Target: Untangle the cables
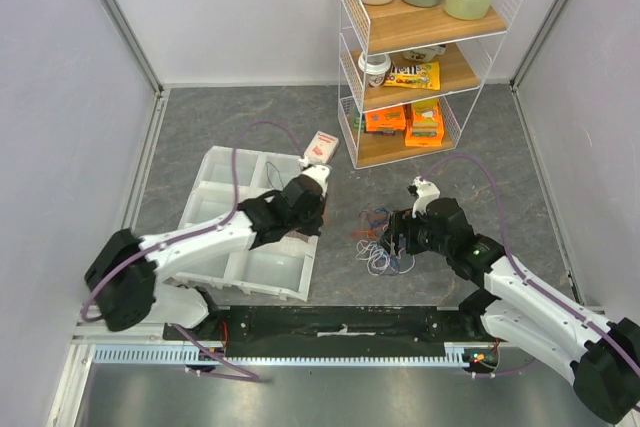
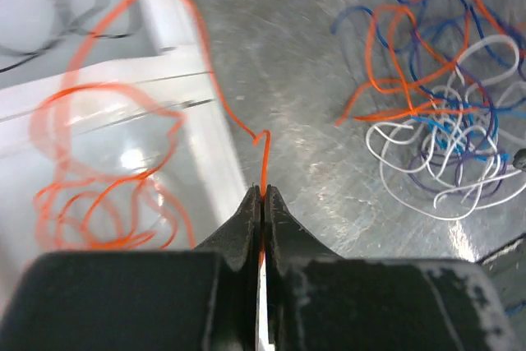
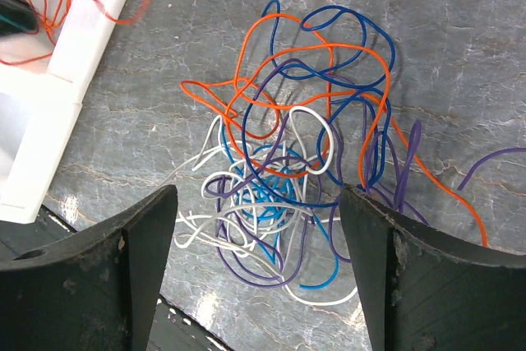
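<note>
The cables lie as a loose tangle of orange, blue, purple and white wires on the grey table between my arms. My left gripper is shut on a single orange cable at the right edge of the white tray. The rest of that orange cable loops back over the tray's compartments. In the left wrist view the tangle sits off to the right. My right gripper hangs open just above the tangle, a finger on each side, holding nothing.
A white compartment tray lies on the left under my left arm. A wire shelf with bottles and snack packs stands at the back right. A small box lies at the tray's far corner.
</note>
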You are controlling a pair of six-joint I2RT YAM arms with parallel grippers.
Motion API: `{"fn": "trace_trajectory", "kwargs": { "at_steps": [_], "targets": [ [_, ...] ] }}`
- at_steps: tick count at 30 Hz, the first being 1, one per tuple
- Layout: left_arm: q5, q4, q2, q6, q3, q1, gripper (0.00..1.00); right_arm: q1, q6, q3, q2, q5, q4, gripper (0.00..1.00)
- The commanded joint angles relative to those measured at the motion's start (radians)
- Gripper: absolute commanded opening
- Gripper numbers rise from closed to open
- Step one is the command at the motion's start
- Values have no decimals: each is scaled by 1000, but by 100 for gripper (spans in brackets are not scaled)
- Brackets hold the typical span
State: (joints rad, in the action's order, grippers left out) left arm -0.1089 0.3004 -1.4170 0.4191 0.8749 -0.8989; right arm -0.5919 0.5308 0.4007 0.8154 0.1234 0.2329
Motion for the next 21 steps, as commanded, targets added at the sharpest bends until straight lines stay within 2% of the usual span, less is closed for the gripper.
{"fn": "trace_trajectory", "kwargs": {
  "at_steps": [1, 6, 10, 15, 17, 18, 20, 21],
  "targets": [
    [-291, 77, 235, 179, -94, 20, 2, -2, -8, 1, 4, -7, -35, 87],
    [-356, 196, 372, 322, -183, 127, 2, 0, -8, 0, 10, -2, -40, 87],
    [-249, 198, 316, 360, -228, 262, 1, -2, -11, 6, 25, -4, -43, 87],
    [-313, 177, 251, 350, -225, 275, 2, -2, -5, -3, 13, -4, -44, 87],
    [-283, 180, 256, 324, -211, 275, 2, -2, -6, 0, 8, -7, -41, 87],
    [-249, 181, 268, 299, -205, 276, 5, -2, -3, 0, 10, -5, -38, 87],
    [-204, 181, 312, 276, -206, 276, 36, -2, 0, -2, 11, 1, -40, 87],
    [-193, 177, 347, 270, -214, 276, 45, -2, -2, -3, 11, 2, -38, 87]
  ]
}}
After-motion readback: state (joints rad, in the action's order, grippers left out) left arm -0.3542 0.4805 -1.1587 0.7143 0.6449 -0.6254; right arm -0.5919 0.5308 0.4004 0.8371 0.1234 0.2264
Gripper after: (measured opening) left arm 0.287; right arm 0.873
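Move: In the tray's right-hand middle compartment, the orange cable pile lies about 11 cm left of the left hand, 4 cm ahead and some 5 cm below; that hand already pinches a strand of it near the tray's right rim. The black cables are in the compartment beyond, about 18 cm ahead and 5 cm left, and the tangle on the table is some 20 cm right, level with the hand. From the right hand, the orange pile is about 31 cm left and 7 cm ahead. Carrying the pinched orange strand in over the tray's right rim, the left hand swings about 15 cm left in a low arc, first rising some 4 cm, then sinking about 7 cm into the middle compartment beside the orange pile. The wrist turns some 35 degrees counter-clockwise on the way, and at the end the fingers begin to open around the strand. ##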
